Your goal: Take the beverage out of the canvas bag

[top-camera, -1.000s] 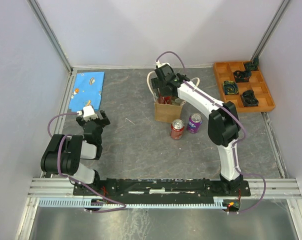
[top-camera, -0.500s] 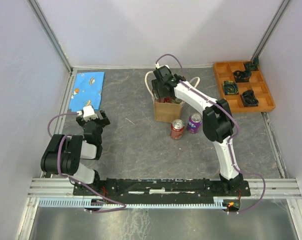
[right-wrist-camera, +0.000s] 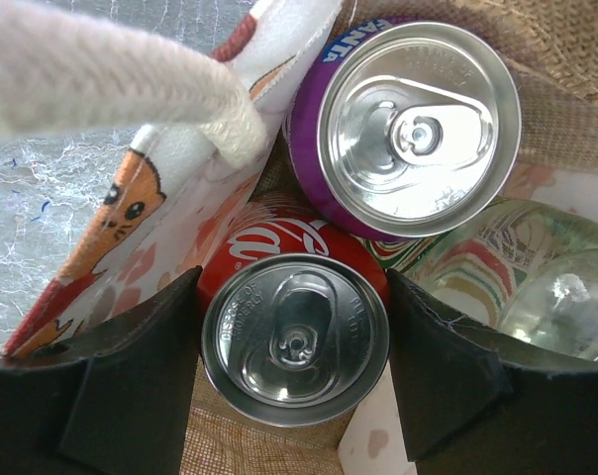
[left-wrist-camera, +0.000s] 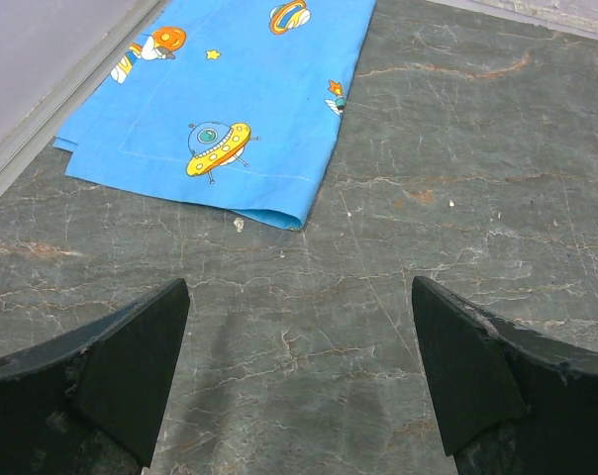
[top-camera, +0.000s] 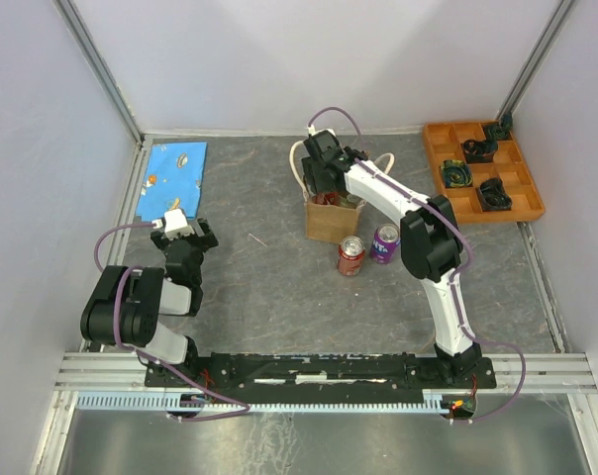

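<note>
The tan canvas bag (top-camera: 331,224) with cream handles (right-wrist-camera: 111,84) stands mid-table. My right gripper (top-camera: 326,191) reaches down into its mouth. In the right wrist view a red cola can (right-wrist-camera: 295,341) stands upright in the bag, and my right gripper (right-wrist-camera: 294,368) has one finger pressed against each side of it. A purple can (right-wrist-camera: 408,124) and a greenish container (right-wrist-camera: 532,287) stand beside it inside the bag. My left gripper (top-camera: 204,236) rests at the left, its jaws (left-wrist-camera: 299,376) wide apart over bare table.
A red can (top-camera: 350,255) and a purple can (top-camera: 385,242) stand on the table just in front of the bag. An orange compartment tray (top-camera: 446,139) with dark parts sits back right. A blue printed cloth (top-camera: 175,176) lies back left, also seen in the left wrist view (left-wrist-camera: 230,99).
The right arm has reached further down into the bag and its jaws have narrowed onto the red can. The left arm has not moved.
</note>
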Robot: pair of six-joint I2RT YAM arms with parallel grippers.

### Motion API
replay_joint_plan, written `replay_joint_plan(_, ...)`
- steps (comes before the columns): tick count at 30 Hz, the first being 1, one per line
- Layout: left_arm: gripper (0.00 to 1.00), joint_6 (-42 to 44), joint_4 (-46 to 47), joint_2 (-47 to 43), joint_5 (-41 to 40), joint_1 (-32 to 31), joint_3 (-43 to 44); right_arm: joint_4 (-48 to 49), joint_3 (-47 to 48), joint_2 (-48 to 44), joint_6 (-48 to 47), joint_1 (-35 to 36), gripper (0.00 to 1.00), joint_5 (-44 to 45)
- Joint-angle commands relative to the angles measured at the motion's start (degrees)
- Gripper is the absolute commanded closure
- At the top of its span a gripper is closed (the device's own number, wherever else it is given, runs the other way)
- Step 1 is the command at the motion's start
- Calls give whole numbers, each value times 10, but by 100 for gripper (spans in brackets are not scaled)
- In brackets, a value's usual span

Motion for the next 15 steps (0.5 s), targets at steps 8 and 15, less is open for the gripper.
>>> replay_joint_plan(8, 1, 29, 20, 3, -11, -1, 12, 67, -11, -131, -52, 12, 100, 27)
replay_joint_plan(15, 1, 29, 20, 4, -12, -2, 11, 67, -5, -203, -72, 25, 100, 34)
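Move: The right hand has its fingers shut on the red can standing in the near-left part of the canvas bag, the can's middle about 3 cm below the hand point and otherwise level with it. In the bag, the purple can stands some 7 cm ahead and 1 cm right, the glass bottle roughly 2 cm ahead and 6 cm right. Outside, another red can stands about 18 cm back and 6 cm right. From the left hand, the gripped can is some 38 cm right and 12 cm ahead. Keep the right fingers clamped around the red can's upper end and draw it up from the canvas bag, slowly at first and then fast, rising about 9 cm in all, almost straight up past the purple can and the glass bottle. Let the fingers tip up roughly 10 degrees as the hand climbs. ##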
